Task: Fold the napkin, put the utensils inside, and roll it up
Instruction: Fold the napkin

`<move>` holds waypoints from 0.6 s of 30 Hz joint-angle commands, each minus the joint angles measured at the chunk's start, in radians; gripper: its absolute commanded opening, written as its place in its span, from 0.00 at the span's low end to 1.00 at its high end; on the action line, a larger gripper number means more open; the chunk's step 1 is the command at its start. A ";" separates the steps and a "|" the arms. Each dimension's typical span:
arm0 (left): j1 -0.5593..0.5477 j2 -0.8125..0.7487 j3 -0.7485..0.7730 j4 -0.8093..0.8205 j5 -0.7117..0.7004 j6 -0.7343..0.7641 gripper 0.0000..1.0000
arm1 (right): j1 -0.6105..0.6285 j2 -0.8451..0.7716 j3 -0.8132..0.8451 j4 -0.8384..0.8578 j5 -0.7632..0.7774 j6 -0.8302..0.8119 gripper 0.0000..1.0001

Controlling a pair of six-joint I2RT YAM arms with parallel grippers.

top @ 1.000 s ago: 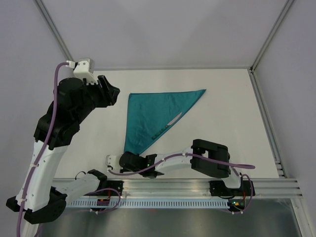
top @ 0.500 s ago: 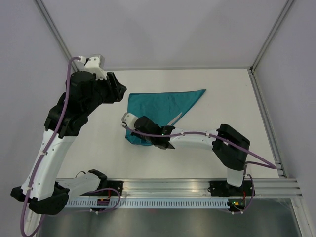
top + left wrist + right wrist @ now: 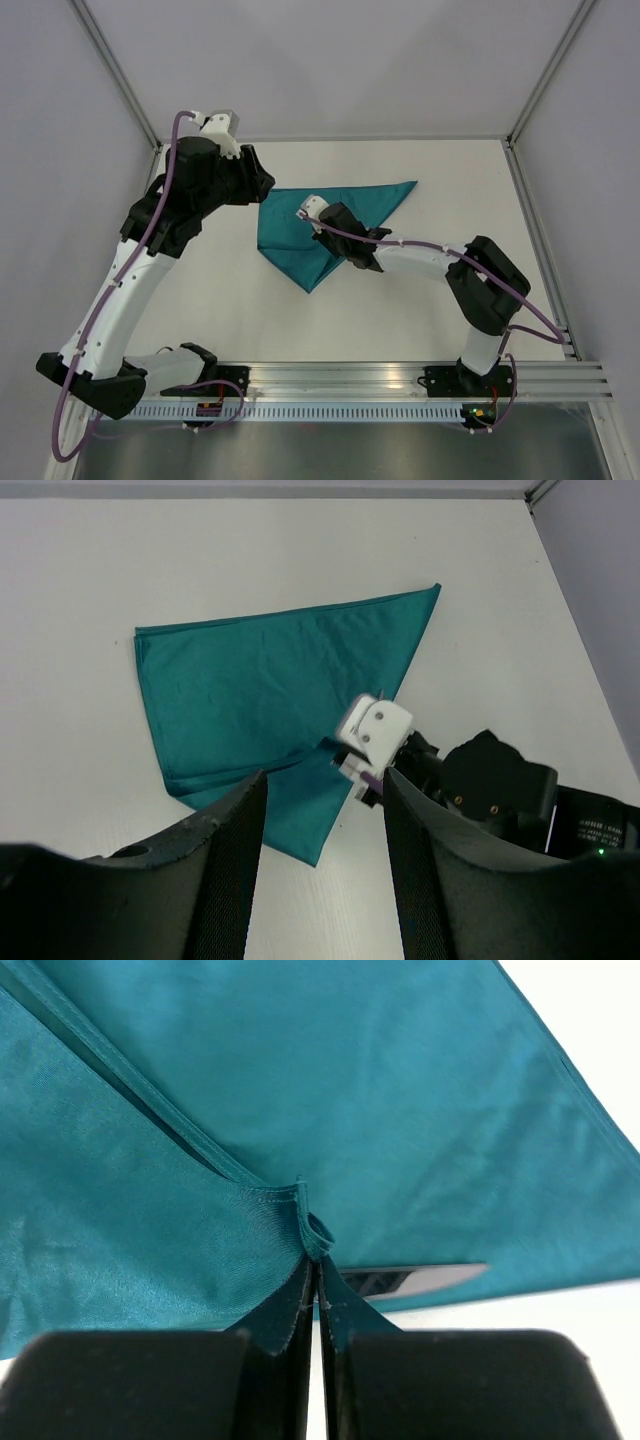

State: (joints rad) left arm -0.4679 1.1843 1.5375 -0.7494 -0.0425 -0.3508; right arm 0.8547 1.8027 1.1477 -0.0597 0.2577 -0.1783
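Observation:
The teal napkin (image 3: 290, 232) lies folded in a triangle on the white table (image 3: 450, 200). My right gripper (image 3: 310, 213) is shut on a corner of the napkin (image 3: 330, 1080), and the pinched hem bunches just above its tips (image 3: 316, 1265). The cloth it holds is drawn up and back over the rest. A silver utensil (image 3: 435, 1279) peeks out from under the cloth's edge. The other utensils are hidden. My left gripper (image 3: 262, 185) hangs open above the napkin's left back corner. Between its dark fingers (image 3: 225, 860) I see the napkin (image 3: 250, 690) and the right wrist (image 3: 378, 728) below.
The right arm (image 3: 430, 262) stretches across the table from the right base to the napkin. A metal frame rail (image 3: 535, 230) borders the table on the right, and the back wall meets it behind the napkin.
The right gripper has carried the napkin's near corner from the table's front up and back over the cloth, doubling the lower point over. The left arm has swung right toward the napkin's back corner.

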 commanded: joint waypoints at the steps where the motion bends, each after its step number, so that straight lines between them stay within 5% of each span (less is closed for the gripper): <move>1: -0.002 0.011 -0.011 0.064 0.038 0.006 0.55 | -0.060 -0.063 -0.034 0.003 -0.032 0.013 0.07; 18: -0.002 0.078 -0.069 0.127 0.110 -0.004 0.55 | -0.201 -0.063 -0.085 0.011 -0.084 0.043 0.07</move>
State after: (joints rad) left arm -0.4679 1.2549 1.4788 -0.6750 0.0265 -0.3511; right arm 0.6697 1.7679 1.0676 -0.0643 0.1841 -0.1585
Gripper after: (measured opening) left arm 0.552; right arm 0.076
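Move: The right gripper already pinches the napkin's corner. The knife on the napkin, which the corner is being drawn over, has its middle about 6 cm to this hand's right, 1 cm back and 5 cm below. The napkin's far right corner lies roughly 15 cm ahead and 26 cm right, its near folded point about 12 cm back and 2 cm left. From the left hand the knife is some 4 cm ahead, 18 cm right and 33 cm below. Keep the right gripper shut on the napkin corner and draw the corner about 7 cm to the right across the knife towards its blade tip, with a little forward and a slight sink, fast at first, then easing off as the hand turns some 10 degrees clockwise. Meanwhile lower the empty, half-open left gripper about 3 cm, drifting right and slightly forward towards the napkin. ##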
